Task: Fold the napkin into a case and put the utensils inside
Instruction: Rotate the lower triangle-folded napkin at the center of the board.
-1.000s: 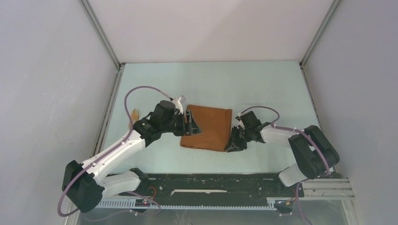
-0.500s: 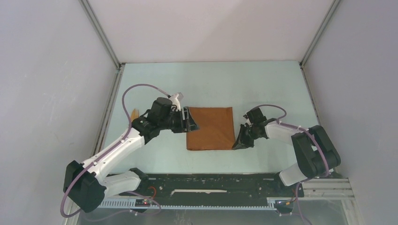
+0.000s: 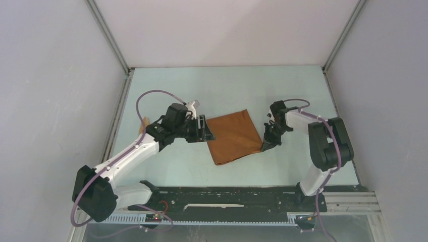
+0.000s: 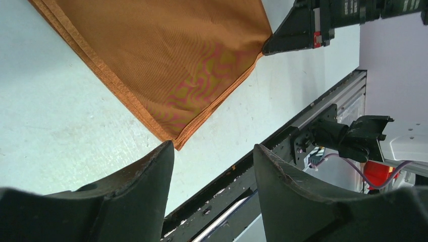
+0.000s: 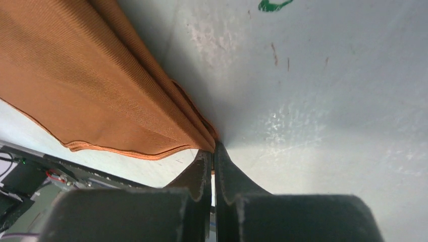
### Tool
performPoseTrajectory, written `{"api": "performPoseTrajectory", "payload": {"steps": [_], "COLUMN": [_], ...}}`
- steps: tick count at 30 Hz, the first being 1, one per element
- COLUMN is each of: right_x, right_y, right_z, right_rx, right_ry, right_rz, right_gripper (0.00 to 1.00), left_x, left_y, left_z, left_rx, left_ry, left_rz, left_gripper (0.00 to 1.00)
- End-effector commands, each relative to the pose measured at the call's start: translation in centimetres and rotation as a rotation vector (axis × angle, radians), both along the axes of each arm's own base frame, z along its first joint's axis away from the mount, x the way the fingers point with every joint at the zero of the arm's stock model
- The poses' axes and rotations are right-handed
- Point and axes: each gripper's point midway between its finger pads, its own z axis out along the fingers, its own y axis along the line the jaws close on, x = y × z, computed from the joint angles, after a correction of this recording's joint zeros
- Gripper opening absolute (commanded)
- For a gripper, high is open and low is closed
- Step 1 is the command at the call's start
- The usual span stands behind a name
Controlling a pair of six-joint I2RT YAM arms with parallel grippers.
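Observation:
The napkin (image 3: 234, 136) is a rust-orange cloth folded into a layered rectangle, lying tilted on the pale table. My right gripper (image 3: 266, 144) is shut on its near right corner; the wrist view shows the cloth (image 5: 91, 85) pinched between the closed fingertips of the gripper (image 5: 213, 151). My left gripper (image 3: 204, 128) is open at the napkin's left edge. In its wrist view the gripper (image 4: 212, 151) is empty and a corner of the napkin (image 4: 166, 55) lies just past one fingertip. A light-brown sliver of the utensils (image 3: 145, 121) shows behind the left arm, mostly hidden.
Grey walls close in the table on three sides. A black rail (image 3: 227, 194) runs along the near edge, also in the left wrist view (image 4: 282, 146). The right gripper shows in the left wrist view (image 4: 298, 30).
My right gripper has moved right and farther back with the napkin's corner. The napkin has slid right and turned counter-clockwise. My left gripper has stayed open at its left edge.

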Motion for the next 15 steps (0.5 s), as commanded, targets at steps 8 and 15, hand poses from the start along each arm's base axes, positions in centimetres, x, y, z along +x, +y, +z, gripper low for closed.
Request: {"api": "performPoseTrajectory", "payload": {"steps": [8, 15], "right_x": [3.3, 6.8], "right_y": [-5.0, -6.7], "right_z": [-1.6, -0.2], "right_rx": [-0.19, -0.235], "right_ry": [0.074, 0.024], "right_rz": [0.171, 0.191], "right_gripper": [0.0, 0.06], "left_x": [2.0, 6.5], "left_y": [-3.6, -5.8], "left_z": [-2.1, -2.2], "left_rx": [-0.149, -0.197], "left_ry": [0.174, 0.196], "left_rz": [0.014, 0.074], "left_gripper": [0.65, 0.65]}}
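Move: The right hand already has the napkin's near right corner in its shut fingers, just above the table. The napkin's middle lies about 14 cm to its left and 7 cm ahead; the free near corner is roughly 22 cm left and 7 cm back, the far right corner some 22 cm ahead and 8 cm left. From the open left hand, the napkin's middle is about 11 cm right, 3 cm ahead and 15 cm below. Still pinching the near right corner, the right hand drags it low over the table, forward and to the right by about 5 cm, going ever more forward and turning slightly counter-clockwise. Meanwhile the left hand sinks about 5 cm, also going some 4 cm right and forward towards the napkin, wrist tipping down roughly 15 degrees, fingers staying open and clear of the cloth. ##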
